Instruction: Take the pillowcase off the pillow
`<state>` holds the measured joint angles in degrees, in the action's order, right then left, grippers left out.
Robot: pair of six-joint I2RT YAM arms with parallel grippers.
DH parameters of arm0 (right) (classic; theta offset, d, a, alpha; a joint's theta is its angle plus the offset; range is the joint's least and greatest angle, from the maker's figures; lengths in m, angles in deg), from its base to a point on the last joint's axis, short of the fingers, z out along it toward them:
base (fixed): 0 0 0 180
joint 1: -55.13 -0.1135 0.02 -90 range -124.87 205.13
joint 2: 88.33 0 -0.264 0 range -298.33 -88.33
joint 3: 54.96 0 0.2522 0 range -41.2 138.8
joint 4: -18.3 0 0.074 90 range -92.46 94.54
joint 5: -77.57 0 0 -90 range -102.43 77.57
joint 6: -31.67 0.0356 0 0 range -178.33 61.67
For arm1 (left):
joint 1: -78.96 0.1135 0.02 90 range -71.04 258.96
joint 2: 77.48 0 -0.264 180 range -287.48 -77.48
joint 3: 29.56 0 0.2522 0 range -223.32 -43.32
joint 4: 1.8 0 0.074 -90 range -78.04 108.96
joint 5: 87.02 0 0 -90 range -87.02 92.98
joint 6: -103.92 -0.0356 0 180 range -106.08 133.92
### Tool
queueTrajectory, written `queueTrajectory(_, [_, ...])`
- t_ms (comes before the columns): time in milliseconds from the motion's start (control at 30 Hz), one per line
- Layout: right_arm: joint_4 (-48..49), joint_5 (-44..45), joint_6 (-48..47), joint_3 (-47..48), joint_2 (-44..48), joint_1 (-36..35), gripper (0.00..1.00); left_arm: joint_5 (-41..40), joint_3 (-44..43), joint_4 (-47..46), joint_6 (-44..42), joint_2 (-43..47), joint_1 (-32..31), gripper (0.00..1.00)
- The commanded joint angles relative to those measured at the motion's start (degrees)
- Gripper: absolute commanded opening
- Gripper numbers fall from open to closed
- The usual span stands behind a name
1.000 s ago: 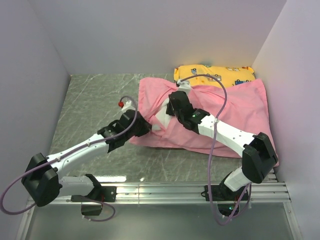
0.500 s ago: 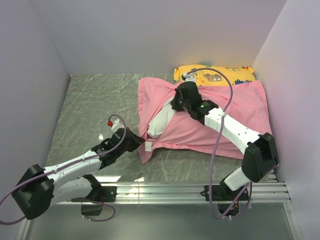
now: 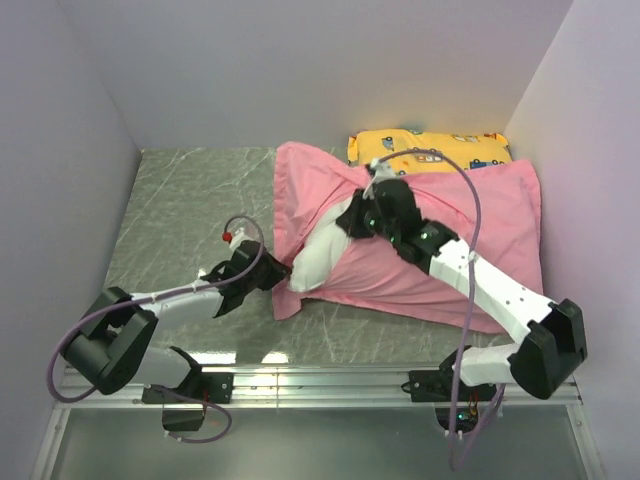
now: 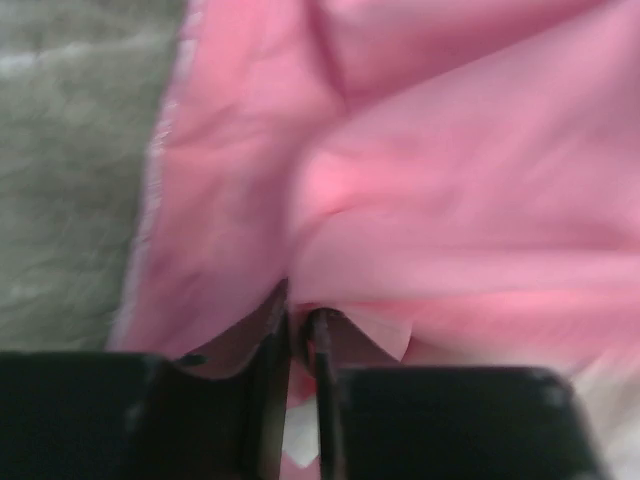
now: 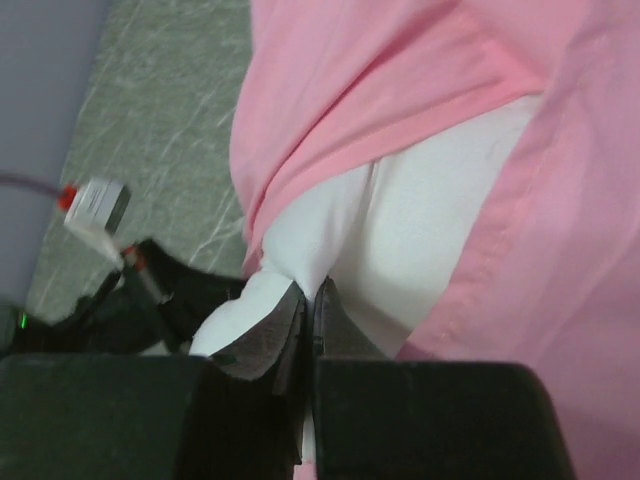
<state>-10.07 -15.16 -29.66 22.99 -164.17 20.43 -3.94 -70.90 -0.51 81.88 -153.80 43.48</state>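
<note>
The pink pillowcase (image 3: 470, 230) lies at centre right with its open end facing left. There the white pillow (image 3: 318, 258) bulges out of it. My left gripper (image 3: 285, 272) sits low at the opening's near edge. In the left wrist view its jaws (image 4: 302, 322) are pinched on a fold of the pillowcase (image 4: 450, 180). My right gripper (image 3: 348, 222) reaches over the case from the right. Seen from the right wrist, it (image 5: 311, 293) is shut on a pinch of the pillow (image 5: 420, 220), with the pillowcase (image 5: 360, 80) draped around.
A yellow cartoon-vehicle pillow (image 3: 430, 148) lies behind the pink case against the back wall. Grey marbled tabletop (image 3: 190, 210) spreads to the left. Walls close in on the left, back and right. A metal rail (image 3: 330, 380) runs along the near edge.
My left gripper drew back toward the near left and closed on the case's edge. The right arm rose a little and turned, holding the pillow. The case's far-left corner stretched back and more white pillow shows.
</note>
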Motion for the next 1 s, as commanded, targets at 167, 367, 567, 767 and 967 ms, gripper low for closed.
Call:
queueTrajectory(167, [14.4, 2.6, 2.9, -15.6, 2.1, -14.5, 0.00, -5.0, -11.3, 7.2, -8.8, 1.4, 0.9, 0.47])
queueTrajectory(367, [14.2, 9.5, 2.3, -18.7, 3.2, -14.5, 0.00, -9.3, -11.5, 11.8, -10.7, 5.3, 1.1, 0.66])
queueTrajectory(567, [12.5, 12.1, 1.0, -16.7, 3.1, -14.4, 0.00, -12.8, -11.1, 17.0, -14.7, 14.4, -0.2, 0.61])
queueTrajectory(767, [11.6, 12.1, 0.6, -14.2, 1.6, -14.4, 0.00, -17.4, -19.1, 22.9, -22.9, 15.7, -6.3, 0.66])
queueTrajectory(967, [10.9, 11.6, 0.5, -12.6, 0.8, -14.5, 0.00, -18.1, -30.6, 26.5, -28.8, 4.6, -10.0, 0.78])
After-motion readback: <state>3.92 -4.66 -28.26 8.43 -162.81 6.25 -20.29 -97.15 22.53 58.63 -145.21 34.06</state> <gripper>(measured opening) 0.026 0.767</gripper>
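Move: The left hand is nearly shut on a pink fold of the pillowcase. The exposed white pillow's middle lies about 5 cm ahead of it and 9 cm to its right, some 4 cm higher. The pillowcase's loose flap is roughly 16 cm ahead and 5 cm right, about level. From the right hand, which already pinches the pillow's white cloth, that exposed middle is about 5 cm back, 5 cm left and 12 cm down; the yellow pillow is some 18 cm ahead, 19 cm right and 18 cm down. Upward goes the left hand, about 16 cm in all: its fingers spread wide and come free of the pink fold, it edges forward, swings left and then back right to hang over the exposed pillow beside the right gripper, tipping up some 20 degrees and rolling left side up. Early on, the right hand, still pinching the white cloth, pulls it quickly back, down and left, then eases slightly forward and holds. ##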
